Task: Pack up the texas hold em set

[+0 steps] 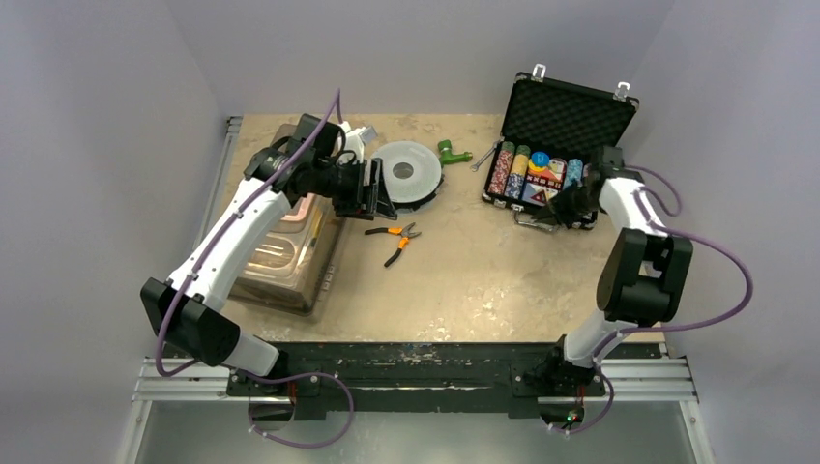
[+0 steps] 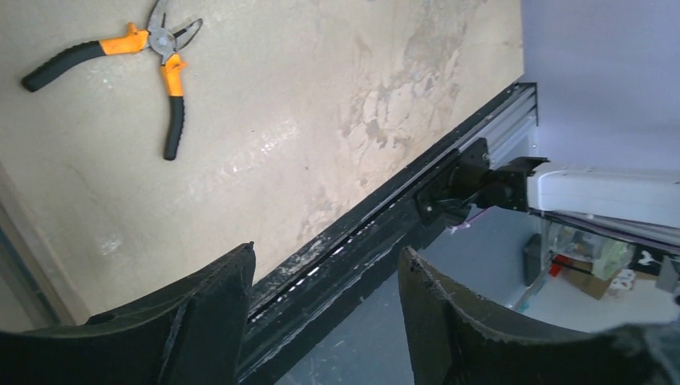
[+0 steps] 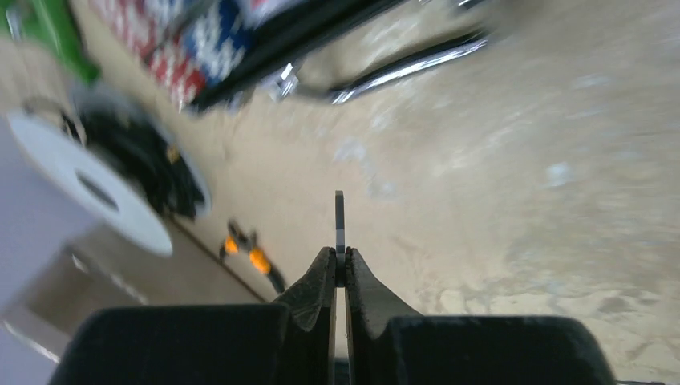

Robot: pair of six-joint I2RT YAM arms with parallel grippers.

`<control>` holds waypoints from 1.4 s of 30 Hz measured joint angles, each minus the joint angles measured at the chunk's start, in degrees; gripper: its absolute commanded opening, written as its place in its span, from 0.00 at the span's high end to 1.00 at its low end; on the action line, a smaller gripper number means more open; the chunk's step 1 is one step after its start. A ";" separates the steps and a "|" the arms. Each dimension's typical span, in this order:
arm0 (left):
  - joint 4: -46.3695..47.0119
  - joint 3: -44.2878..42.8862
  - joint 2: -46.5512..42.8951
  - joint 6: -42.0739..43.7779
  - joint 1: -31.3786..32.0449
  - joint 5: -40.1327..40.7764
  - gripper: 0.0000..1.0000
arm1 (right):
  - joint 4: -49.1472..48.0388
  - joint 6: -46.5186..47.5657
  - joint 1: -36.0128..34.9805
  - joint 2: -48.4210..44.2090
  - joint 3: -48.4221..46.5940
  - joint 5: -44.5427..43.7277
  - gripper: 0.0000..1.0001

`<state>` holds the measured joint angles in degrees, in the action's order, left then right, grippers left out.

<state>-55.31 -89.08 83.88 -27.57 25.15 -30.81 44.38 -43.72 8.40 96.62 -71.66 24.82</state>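
Observation:
The black briefcase [image 1: 571,111] stands open at the back right, foam lid up, with multicoloured chip rows [image 1: 527,169] and small buttons inside. My right gripper [image 1: 571,208] hovers at the case's front edge. In the right wrist view it [image 3: 339,255] is shut on a thin dark chip [image 3: 339,220] seen edge-on, with the case's chrome handle [image 3: 409,68] and blurred chips [image 3: 184,48] beyond. My left gripper [image 1: 372,188] is raised beside the grey spool; in the left wrist view it [image 2: 325,257] is open and empty, and points toward the table's near edge.
A clear plastic bin [image 1: 290,242] lies under the left arm. The grey disc spool [image 1: 408,172] sits at the back centre, with a green tool [image 1: 450,152] and a small wrench [image 1: 483,159] beside it. Orange-handled pliers [image 1: 395,237] lie mid-table and also show in the left wrist view [image 2: 152,48].

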 measured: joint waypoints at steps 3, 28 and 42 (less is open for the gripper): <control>-1.57 -0.90 1.14 3.30 0.00 1.40 0.37 | 1.73 -3.93 6.62 -0.85 -0.63 -7.76 1.00; -5.66 -9.53 12.28 12.20 -0.79 0.11 0.38 | 15.74 -25.35 11.93 13.75 -20.65 -35.76 1.00; -5.68 -10.10 12.46 12.22 -1.05 -0.24 0.38 | 14.69 -26.62 12.31 14.58 -20.63 -34.82 1.00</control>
<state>-60.99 -99.18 96.33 -15.35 24.10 -31.05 59.07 -70.35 20.71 111.20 -92.29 -10.00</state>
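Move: The grey chips ending the green row, in the case's front-right corner, lie about 17 cm right of the right hand, 5 cm ahead and 6 cm below. The grey end of the blue row is some 4 cm left of them; the case handle sits roughly 5 cm right of the hand and 2 cm ahead, 8 cm below. From the left hand those corner chips are about 49 cm right, 15 cm ahead and 22 cm down. The grey chip, still pinched edge-on in the right fingers, is swept about 18 cm right past the case handle towards the front-right corner, rising slightly midway, then sinking some 4 cm and slowing almost to a stop beside the grey chips. The wrist turns clockwise roughly 45 degrees; the grip stays shut. The empty left hand, fingers still open, eases forward and down. ##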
